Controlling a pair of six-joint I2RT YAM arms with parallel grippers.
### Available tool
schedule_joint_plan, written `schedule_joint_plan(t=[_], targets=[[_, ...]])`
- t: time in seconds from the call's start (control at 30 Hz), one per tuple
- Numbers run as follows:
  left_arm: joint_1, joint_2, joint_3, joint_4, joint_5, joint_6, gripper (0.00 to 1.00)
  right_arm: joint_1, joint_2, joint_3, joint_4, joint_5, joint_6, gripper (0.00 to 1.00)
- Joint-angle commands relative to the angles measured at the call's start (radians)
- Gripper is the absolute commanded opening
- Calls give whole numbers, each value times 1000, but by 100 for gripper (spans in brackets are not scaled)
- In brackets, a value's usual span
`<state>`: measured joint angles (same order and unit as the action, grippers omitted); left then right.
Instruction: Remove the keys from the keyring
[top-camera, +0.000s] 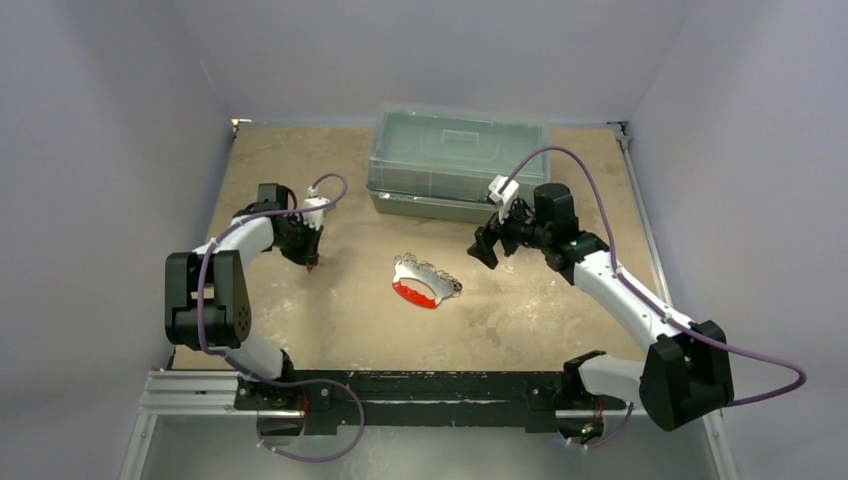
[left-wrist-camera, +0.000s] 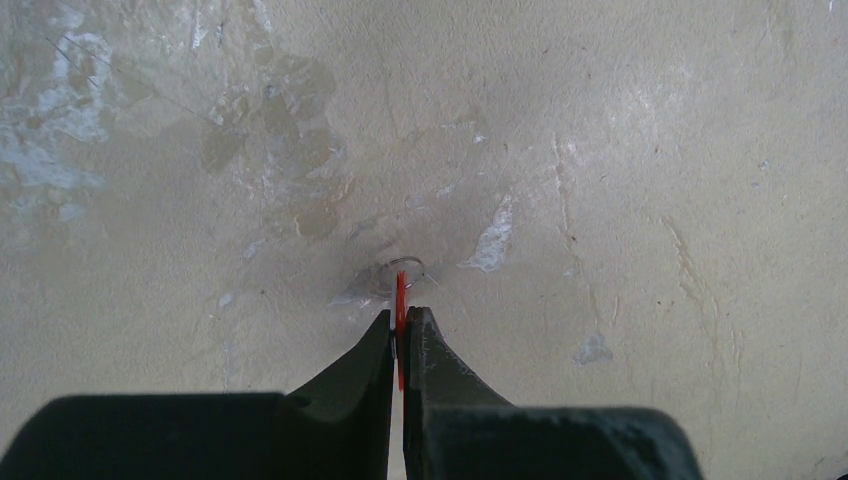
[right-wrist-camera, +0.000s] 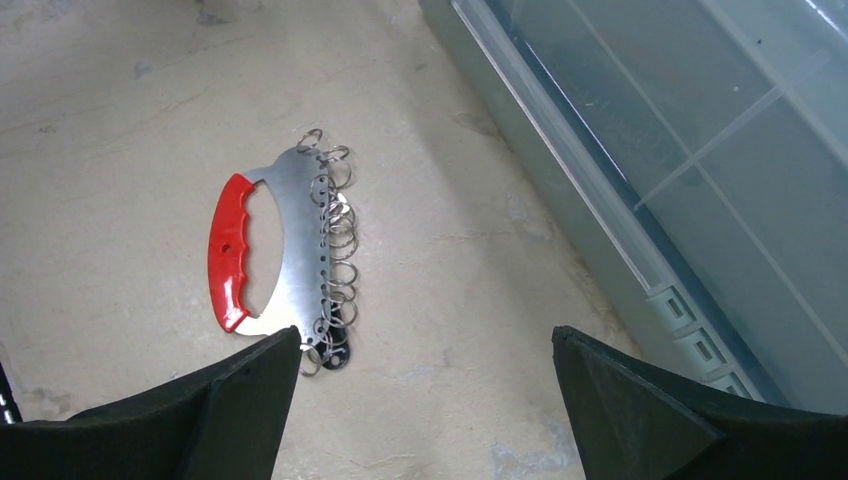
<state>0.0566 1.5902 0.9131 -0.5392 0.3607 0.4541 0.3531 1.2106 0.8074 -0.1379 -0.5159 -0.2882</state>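
Note:
The keyring (top-camera: 420, 285) lies flat mid-table. It is a crescent-shaped silvery plate with a red grip (right-wrist-camera: 228, 250) and several thin metal loops (right-wrist-camera: 340, 230) along its straight edge. A small dark tag (right-wrist-camera: 337, 352) hangs at its near end. My left gripper (left-wrist-camera: 402, 315) is shut on a thin red-headed key (left-wrist-camera: 400, 292) with a wire loop (left-wrist-camera: 405, 265), tip close above the table, well left of the keyring (top-camera: 313, 262). My right gripper (right-wrist-camera: 426, 340) stands wide open and holds nothing, hovering right of the keyring (top-camera: 487, 245).
A large clear plastic box with a lid (top-camera: 455, 160) stands at the back of the table, close behind my right gripper (right-wrist-camera: 700, 150). The sandy tabletop (top-camera: 330, 320) is stained and scuffed. Grey walls enclose three sides.

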Motion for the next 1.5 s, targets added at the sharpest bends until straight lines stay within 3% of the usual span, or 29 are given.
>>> schedule_joint_plan(t=[0.0,0.1,0.43,0.73,0.77,0.8,0.83,1.03,1.07,1.23,1.47], targets=[[8,28,17,-14,4,-16,0,-2,-8,-8,5,-6,-6,99],[8,30,21,-13,-4,-11,4,-2,-7,-9,4,-8,-6,99],[9,2,98,-71,-18,5,53,-18,-17,-9,-2,-10,17,99],[9,6,248,-147,-5,1,63,-129,-99,-27,8,14,80,99],[10,8,269,-156,5,-3,69,-142,-112,-31,10,20,86,99],[9,11,287,-167,17,-5,82,-154,-124,-32,10,30,90,99],[8,13,307,-175,31,-11,85,-166,-134,-32,6,43,93,99],[8,-51,335,-108,88,-86,89,-265,-214,-50,-24,85,113,99],[8,-70,323,-83,93,-102,93,-281,-228,-54,-28,89,115,99],[7,-175,199,52,91,-187,97,-348,-300,-81,-26,148,131,99],[5,-292,39,180,39,-260,99,-414,-332,-95,-19,115,145,99]])
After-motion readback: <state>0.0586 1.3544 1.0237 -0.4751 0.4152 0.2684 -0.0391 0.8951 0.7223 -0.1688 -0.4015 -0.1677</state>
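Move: My left hand already holds the removed key by its red tag, its ring close to bare table; the spot for it is right beneath, about 3 cm down. The keyring with the red handle lies about 27 cm to the right and 4 cm back. From my right hand that spot is some 38 cm left and 1 cm back, 18 cm down; the keyring is 12 cm left and 4 cm back, the clear box's middle 20 cm ahead and 4 cm left. I ease my left hand down a touch, open its fingers from nearly shut to wide and let go of the key's red tag, then lift away about 12 cm, drifting forward some 5 cm as the fingers tip upward. After a short hold, my empty right hand sweeps right about 14 cm, away from the keyring, rising some 5 cm and turning clockwise, its fingers still wide open. ##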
